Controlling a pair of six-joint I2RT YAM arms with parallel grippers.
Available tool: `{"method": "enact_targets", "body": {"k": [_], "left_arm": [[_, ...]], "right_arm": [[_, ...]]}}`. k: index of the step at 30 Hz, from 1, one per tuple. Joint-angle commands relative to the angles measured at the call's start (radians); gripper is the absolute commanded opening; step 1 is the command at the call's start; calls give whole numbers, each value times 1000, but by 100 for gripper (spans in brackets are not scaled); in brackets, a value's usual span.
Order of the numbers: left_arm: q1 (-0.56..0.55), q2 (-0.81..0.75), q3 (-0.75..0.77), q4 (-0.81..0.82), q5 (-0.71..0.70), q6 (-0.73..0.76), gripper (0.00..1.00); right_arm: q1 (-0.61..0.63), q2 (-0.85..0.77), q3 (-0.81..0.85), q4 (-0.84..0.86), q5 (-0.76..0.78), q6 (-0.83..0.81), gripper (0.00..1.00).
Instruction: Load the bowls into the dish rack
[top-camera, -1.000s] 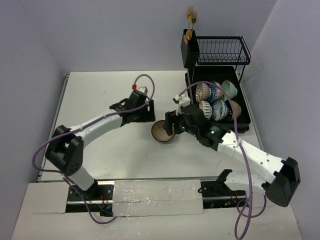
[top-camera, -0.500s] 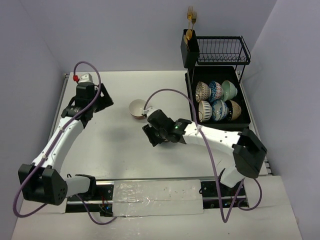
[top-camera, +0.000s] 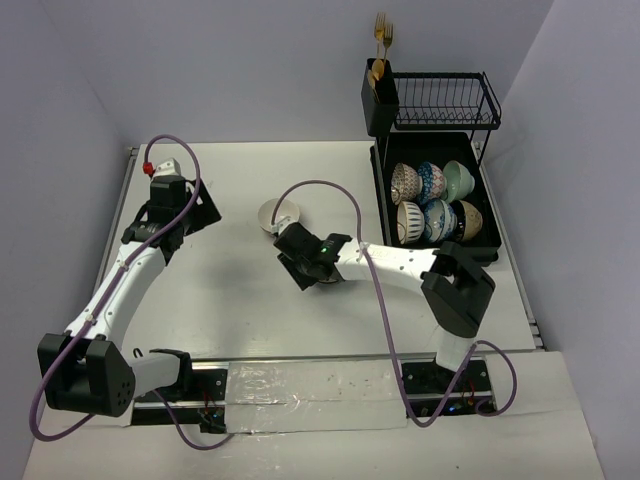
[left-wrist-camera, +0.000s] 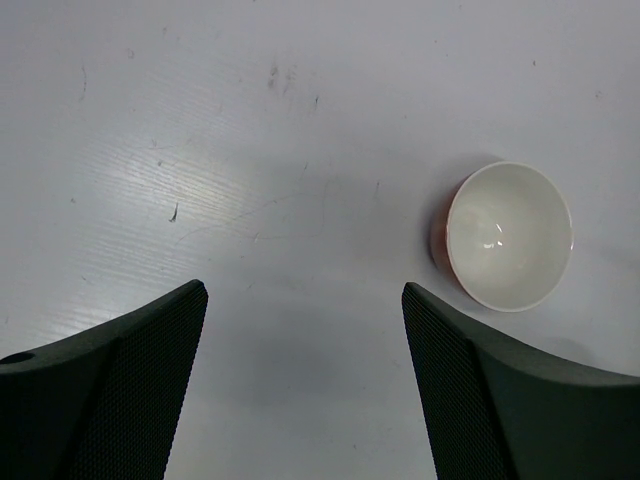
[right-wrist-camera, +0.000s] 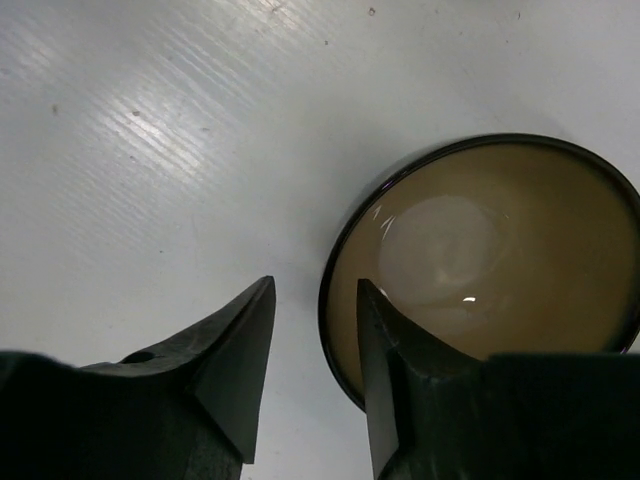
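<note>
A tan bowl with a dark rim (right-wrist-camera: 480, 260) lies on the white table. My right gripper (right-wrist-camera: 315, 283) is open astride its near rim, one finger (right-wrist-camera: 385, 340) inside the bowl and the other (right-wrist-camera: 235, 350) outside, still apart from the rim. From above, the right gripper (top-camera: 308, 268) hides most of this bowl. A white bowl with a red outside (left-wrist-camera: 510, 235) (top-camera: 278, 215) stands upright just beyond it. My left gripper (left-wrist-camera: 303, 290) (top-camera: 190, 212) is open and empty at the far left, the white bowl ahead to its right. Several bowls (top-camera: 431, 200) stand on edge in the black dish rack (top-camera: 440, 252).
A black cutlery holder (top-camera: 380, 100) with gold forks (top-camera: 383, 32) hangs on the rack's upper wire shelf (top-camera: 445, 100). Grey walls close in on both sides. The right arm's cable (top-camera: 330, 186) loops over the table near the white bowl.
The left arm has drawn back to the far left, uncovering the white bowl, and its jaws have widened. The right arm swung round, and its jaws have narrowed over the tan bowl's rim.
</note>
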Motion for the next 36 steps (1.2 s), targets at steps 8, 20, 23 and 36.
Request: {"method": "enact_targets", "body": {"k": [8, 20, 23, 36], "left_arm": [[4, -9, 7, 30, -24, 27, 84], [4, -24, -1, 32, -30, 32, 84], [4, -23, -2, 33, -25, 32, 84], [4, -42, -5, 38, -18, 35, 84]], "right_arm": [[8, 29, 63, -10, 41, -13, 36], [6, 53, 86, -25, 18, -17, 24], [6, 33, 90, -35, 30, -14, 5], [-136, -401, 208, 108, -2, 12, 0]]}}
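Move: The brown bowl's near-left rim already runs between my open right fingers; its middle lies about 4 cm ahead, 4 cm to the right and 3 cm below. The white bowl stands some 14 cm ahead and 7 cm left, and the striped bowl in the dish rack about 13 cm ahead and 23 cm right, both also about 3 cm lower. From my left hand, the brown bowl is roughly 31 cm right, 9 cm back and 14 cm below. I close my right fingers from about half open, holding nearly in place until they pinch the brown bowl's wall at its near-left rim, one finger inside and one outside. Only then do I lift, speeding up to rise about 13 cm, easing a little forward at the end and tilting the hand's left side up some 15 degrees. ##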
